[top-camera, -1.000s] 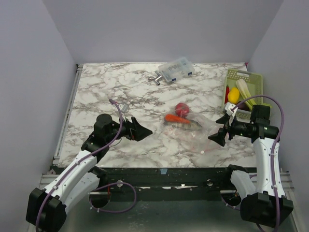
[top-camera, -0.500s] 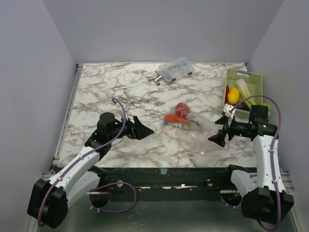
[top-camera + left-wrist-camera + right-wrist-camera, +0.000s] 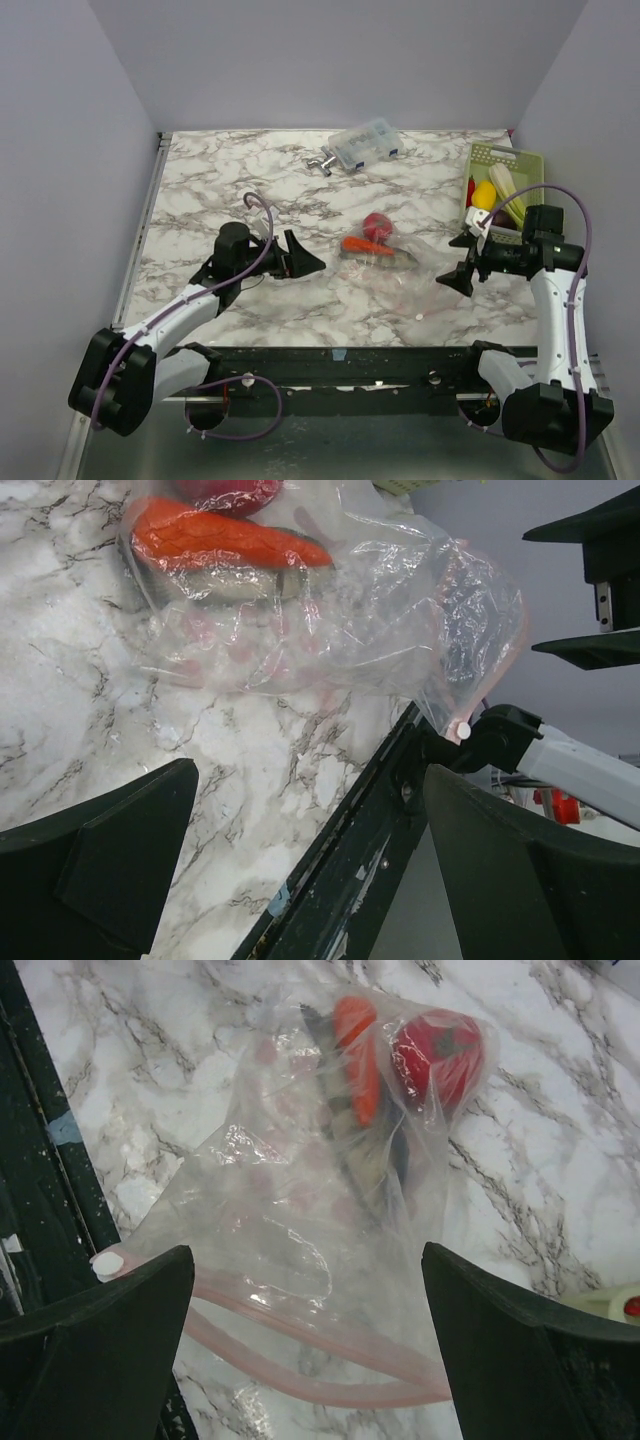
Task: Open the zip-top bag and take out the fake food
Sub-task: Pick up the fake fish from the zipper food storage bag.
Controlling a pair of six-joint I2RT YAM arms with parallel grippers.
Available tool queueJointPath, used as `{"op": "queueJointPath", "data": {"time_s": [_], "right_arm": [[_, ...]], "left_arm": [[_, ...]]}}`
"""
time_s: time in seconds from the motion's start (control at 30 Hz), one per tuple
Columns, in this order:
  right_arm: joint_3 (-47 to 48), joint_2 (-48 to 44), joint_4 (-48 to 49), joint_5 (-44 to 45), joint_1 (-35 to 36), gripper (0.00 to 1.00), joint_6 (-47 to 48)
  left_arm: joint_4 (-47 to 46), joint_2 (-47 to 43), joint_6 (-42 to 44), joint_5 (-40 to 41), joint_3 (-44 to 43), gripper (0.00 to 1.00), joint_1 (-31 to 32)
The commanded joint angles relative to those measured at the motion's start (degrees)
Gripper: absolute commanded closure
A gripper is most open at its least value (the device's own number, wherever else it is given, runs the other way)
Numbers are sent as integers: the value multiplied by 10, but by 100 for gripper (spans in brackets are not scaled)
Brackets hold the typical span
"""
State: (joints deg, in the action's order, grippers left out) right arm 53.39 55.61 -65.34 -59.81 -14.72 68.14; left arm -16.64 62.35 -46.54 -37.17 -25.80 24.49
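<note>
The zip-top bag (image 3: 388,268) lies crumpled on the marble table between my two grippers. Inside it are an orange carrot (image 3: 366,244), a red piece (image 3: 377,224) and a dark piece. In the right wrist view the bag (image 3: 300,1210) has its two pink zipper strips (image 3: 330,1360) parted, facing my right gripper (image 3: 306,1255). That gripper (image 3: 455,266) is open just right of the bag, touching nothing. My left gripper (image 3: 308,260) is open just left of the bag, and its wrist view shows the bag (image 3: 330,620) and carrot (image 3: 225,542) ahead of the left gripper (image 3: 310,780).
A yellow-green basket (image 3: 528,163) at the right edge holds a yellow lemon (image 3: 484,196), a pale stalk (image 3: 505,184) and a red piece (image 3: 470,190). A small clear box (image 3: 365,143) and a metal fitting (image 3: 322,162) lie at the back. The table's front edge (image 3: 350,820) runs close below the bag.
My left arm has reached right, bringing its open gripper closer to the bag. The right gripper has shifted slightly. The bag has not moved.
</note>
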Motion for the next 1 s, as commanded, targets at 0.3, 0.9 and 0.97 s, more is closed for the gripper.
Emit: {"op": "queueJointPath", "data": {"time_s": [0.3, 0.9, 0.97], "right_arm": [[58, 24, -114, 182, -2, 16, 26], [-32, 8, 1, 110, -2, 32, 95], [-12, 7, -14, 142, -2, 31, 71]], "left_arm": [[145, 40, 115, 42, -111, 1, 2], [166, 181, 123, 22, -229, 2, 18], [177, 192, 124, 20, -237, 2, 19]]}}
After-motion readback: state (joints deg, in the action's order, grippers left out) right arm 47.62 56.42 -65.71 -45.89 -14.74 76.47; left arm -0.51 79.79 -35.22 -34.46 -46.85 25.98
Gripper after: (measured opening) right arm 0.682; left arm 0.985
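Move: The fish, still in the zipper bag, lies about 14 cm to the right hand's left, some 8 cm ahead and 17 cm below; the bag's open mouth is 15 cm below, 3 cm left and 2 cm back. The carrot sits 3 cm farther out than the fish and 3 cm left of it, the tomato 8 cm beyond the fish and 1 cm left. From the left hand the fish is about 18 cm right, 6 cm ahead and 13 cm below. Down to the bag's open mouth comes the right hand, after a small lift: it drops about 6 cm overall and shifts 3 cm right, tipping its fingers some 15 degrees steeper while they narrow from wide open to about two thirds. The left hand, fingers wide open, travels about 5 cm forward and a little right towards the bag's closed end, fingertips dipping slightly. No contact can be seen. ##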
